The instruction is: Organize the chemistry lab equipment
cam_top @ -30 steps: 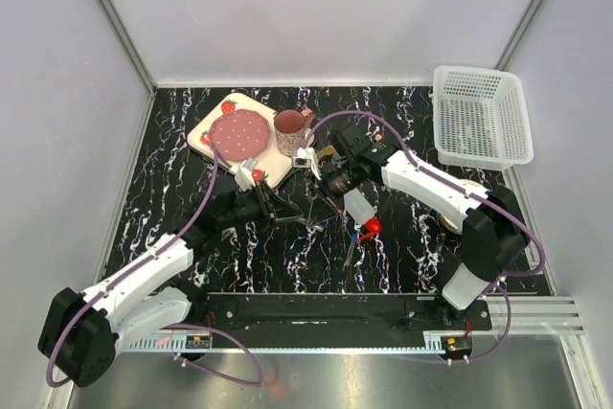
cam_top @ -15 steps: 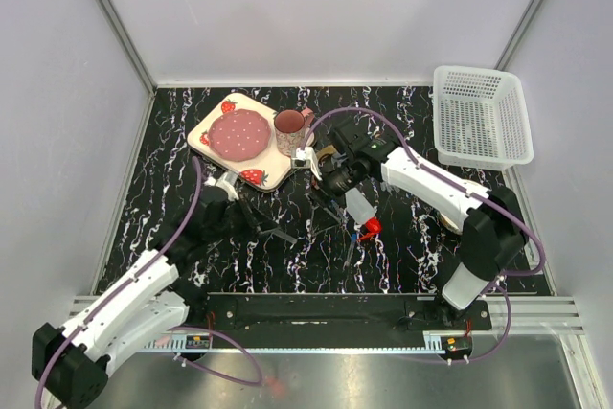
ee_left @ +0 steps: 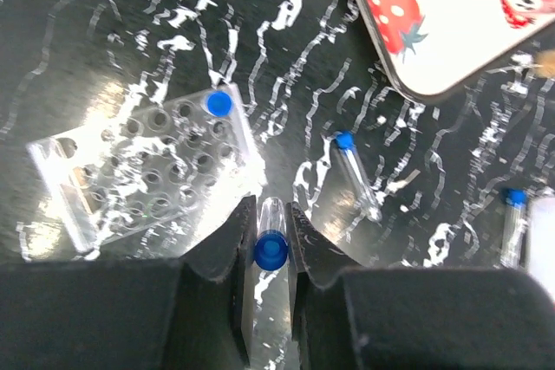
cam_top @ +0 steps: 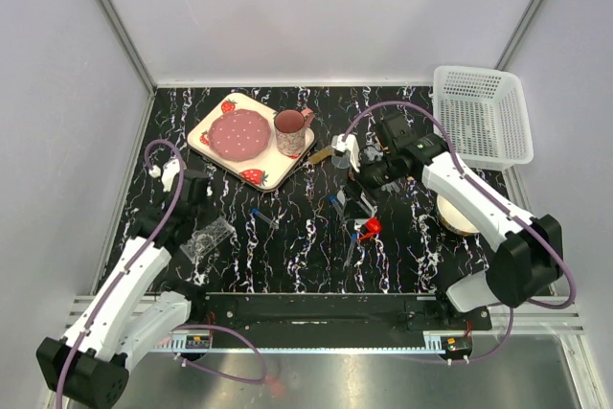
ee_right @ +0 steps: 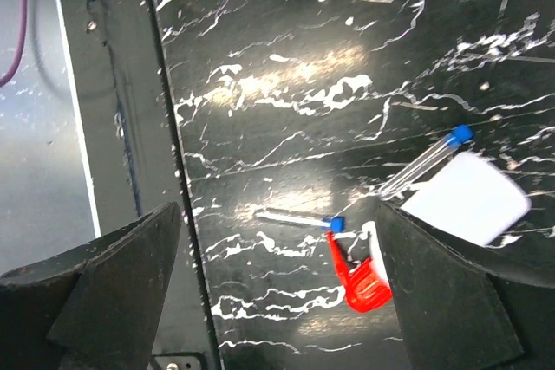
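My left gripper (ee_left: 270,230) is shut on a small clear blue-capped tube (ee_left: 270,249), just beside the clear plastic tube rack (ee_left: 147,162). One blue cap (ee_left: 218,103) shows in a rack hole. In the top view the left gripper (cam_top: 193,206) hangs over the rack (cam_top: 207,237) at the table's left. My right gripper (cam_top: 369,179) stands open above the red-capped squeeze bottle (cam_top: 360,208), which lies on its side. The right wrist view shows its red cap (ee_right: 362,282) and two loose tubes (ee_right: 299,217) (ee_right: 425,158) between my spread fingers (ee_right: 130,283).
The strawberry tray (cam_top: 261,177) with pink plate and mug (cam_top: 289,131) sits at the back. A white basket (cam_top: 484,117) stands back right, with a cream bowl (cam_top: 458,215) under the right arm. A loose tube (cam_top: 263,217) and a wooden-handled tool (cam_top: 321,153) lie mid-table.
The right gripper opened, let go of a thin tube and drew back to the right. The left arm pulled back from the table's middle to the left, over the rack, with a tube.
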### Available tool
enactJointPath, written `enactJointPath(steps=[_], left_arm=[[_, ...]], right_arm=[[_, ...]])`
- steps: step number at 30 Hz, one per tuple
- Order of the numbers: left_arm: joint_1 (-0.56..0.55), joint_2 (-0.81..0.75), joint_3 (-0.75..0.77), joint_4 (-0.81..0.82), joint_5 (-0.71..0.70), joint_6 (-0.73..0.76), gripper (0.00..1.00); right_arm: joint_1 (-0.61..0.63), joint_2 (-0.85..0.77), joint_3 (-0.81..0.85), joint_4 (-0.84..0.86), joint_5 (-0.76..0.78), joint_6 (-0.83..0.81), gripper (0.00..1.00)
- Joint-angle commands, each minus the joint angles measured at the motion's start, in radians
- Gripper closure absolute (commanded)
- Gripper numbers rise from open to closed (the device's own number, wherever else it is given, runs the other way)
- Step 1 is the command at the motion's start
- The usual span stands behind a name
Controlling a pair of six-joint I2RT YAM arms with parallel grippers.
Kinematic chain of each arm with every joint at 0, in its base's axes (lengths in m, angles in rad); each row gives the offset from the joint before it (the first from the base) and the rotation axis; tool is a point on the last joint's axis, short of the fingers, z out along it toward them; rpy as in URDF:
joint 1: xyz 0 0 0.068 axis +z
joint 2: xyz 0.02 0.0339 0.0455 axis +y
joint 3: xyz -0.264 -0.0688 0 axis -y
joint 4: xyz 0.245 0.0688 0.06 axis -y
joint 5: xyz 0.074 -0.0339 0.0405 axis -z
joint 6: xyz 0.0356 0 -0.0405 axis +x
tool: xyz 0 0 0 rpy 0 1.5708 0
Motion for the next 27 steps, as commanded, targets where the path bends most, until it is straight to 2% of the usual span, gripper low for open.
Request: enactJointPath(steps=[1,5,10,18,27], left_arm=[[0.009,0.051,0.041,0.018,-0.172,0.064,0.99],[0.021,0.075,0.024,0.036,-0.266,0.077,1.0],[0.056,0.075,0.013,0.059,-0.303,0.103,0.99],[0.139,0.161,-0.01,0.157,-0.234,0.173,0.99],[0.161,0.246,-0.002,0.206,-0.159,0.186,0.99]], right_arm=[[0.001,-0.054,-0.09,0.069,-0.06,-0.009,0.01],[0.0,-0.031,-0.112,0.08,-0.114,-0.007,0.01],[0.0,-0.02,-0.126,0.08,-0.135,-0.015,0.01],[-0.008,-0.027,-0.144,0.086,-0.134,-0.026,0.0],[-0.014,-0.02,-0.149,0.086,-0.14,-0.03,0.01]])
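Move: The test tube rack is what the blue-capped tube, already in the left fingers, is being brought to. Its middle lies about 6 cm left of the left hand, some 2 cm back and 10 cm below. A loose test tube lies about 8 cm to the left hand's right and 2 cm ahead, and the strawberry tray's middle some 20 cm ahead and 5 cm right, both roughly 12 cm below. From the right hand, the rack is about 34 cm left, 3 cm back and 16 cm below. The blue-capped tube, still pinched in the left fingers, is carried about 7 cm left, then some 3 cm forward and 3 cm down to come over the rack, its wrist rolling left side up by around 15 degrees and turning slightly counter-clockwise. The empty right hand, wide open, eases about 3 cm back and 3 cm down near the wash bottle and waits there. ##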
